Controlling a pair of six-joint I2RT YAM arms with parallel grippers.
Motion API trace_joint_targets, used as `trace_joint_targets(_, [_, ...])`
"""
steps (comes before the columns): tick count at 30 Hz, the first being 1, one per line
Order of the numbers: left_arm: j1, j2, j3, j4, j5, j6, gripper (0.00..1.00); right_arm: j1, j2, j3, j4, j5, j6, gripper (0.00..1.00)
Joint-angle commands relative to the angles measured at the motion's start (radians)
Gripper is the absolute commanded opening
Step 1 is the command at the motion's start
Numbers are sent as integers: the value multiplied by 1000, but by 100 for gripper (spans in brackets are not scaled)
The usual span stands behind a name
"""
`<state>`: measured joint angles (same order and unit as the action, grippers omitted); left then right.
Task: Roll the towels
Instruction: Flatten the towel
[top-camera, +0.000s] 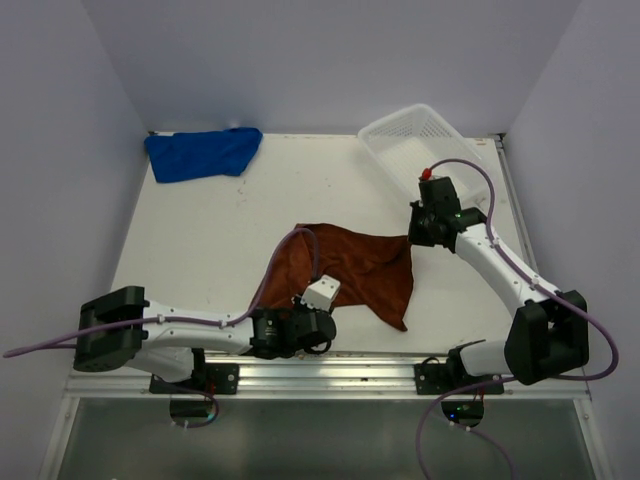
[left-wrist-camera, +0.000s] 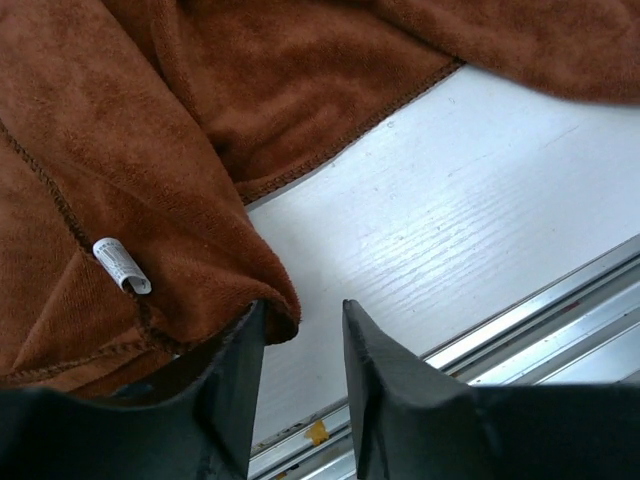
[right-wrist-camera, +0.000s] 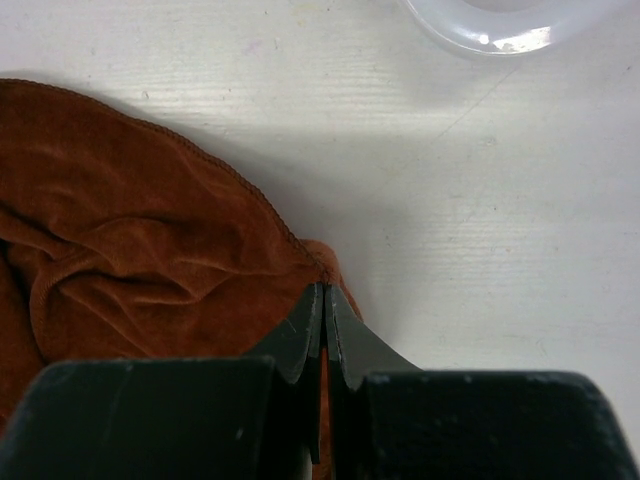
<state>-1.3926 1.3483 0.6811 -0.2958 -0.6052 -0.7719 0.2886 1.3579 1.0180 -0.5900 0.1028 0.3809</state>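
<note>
The rust-brown towel (top-camera: 350, 265) lies spread and creased on the white table, in the middle near the front. My right gripper (top-camera: 413, 238) is shut on its far right corner (right-wrist-camera: 335, 262), the pads pinching the hem. My left gripper (left-wrist-camera: 304, 310) is open at the towel's near left edge. The cloth (left-wrist-camera: 200, 120) is bunched over the outside of the left finger (left-wrist-camera: 240, 370), and a fold of it shows in the gap. A small white label (left-wrist-camera: 121, 266) sits on that edge. The blue towel (top-camera: 203, 152) lies crumpled at the far left corner, away from both grippers.
A white mesh basket (top-camera: 415, 140) stands tilted at the far right, just behind my right wrist; its rim (right-wrist-camera: 490, 30) shows at the top of the right wrist view. The metal front rail (left-wrist-camera: 560, 320) runs close beside my left gripper. Walls enclose the table.
</note>
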Motion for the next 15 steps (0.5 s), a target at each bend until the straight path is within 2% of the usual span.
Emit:
trace_joint_targets(1, [-9,-34,-2,57,-14,-24,42,-2,-8,-6,5,-23,9,0])
trace_joint_targets(7, [-9,-139,37,-28,-76,-40,62,-2,4,10,10,-34,9,0])
trace_joint_targets(12, [7,-236,75,-142,-120,-84,70,-2,15,14,10,-40,3,0])
trace_joint_targets(15, [105,-256,75,-195,-45,-132,71,-2,17,13,13,-43,1,0])
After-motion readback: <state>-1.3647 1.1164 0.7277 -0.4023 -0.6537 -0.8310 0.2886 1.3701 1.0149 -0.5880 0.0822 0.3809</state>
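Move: The towel's near corner, at the already parting left fingers, lies about 1 cm to this hand's left, level with it and 1 cm below. The towel's white label is some 5 cm ahead and 6 cm left. Its near right corner is level and about 20 cm to the right, both low on the table. From the right hand, which holds the far right corner, the near corner is roughly 19 cm back, 21 cm left and 4 cm below. Upward, slowly at first and then quickly, the left hand rises about 7 cm off the towel's near corner. Its fingers keep spreading from a third open to over two thirds, so the hem comes free of them, and the hand rolls some 10 degrees, left side dipping. The right hand stays put, shut on the far right corner. ##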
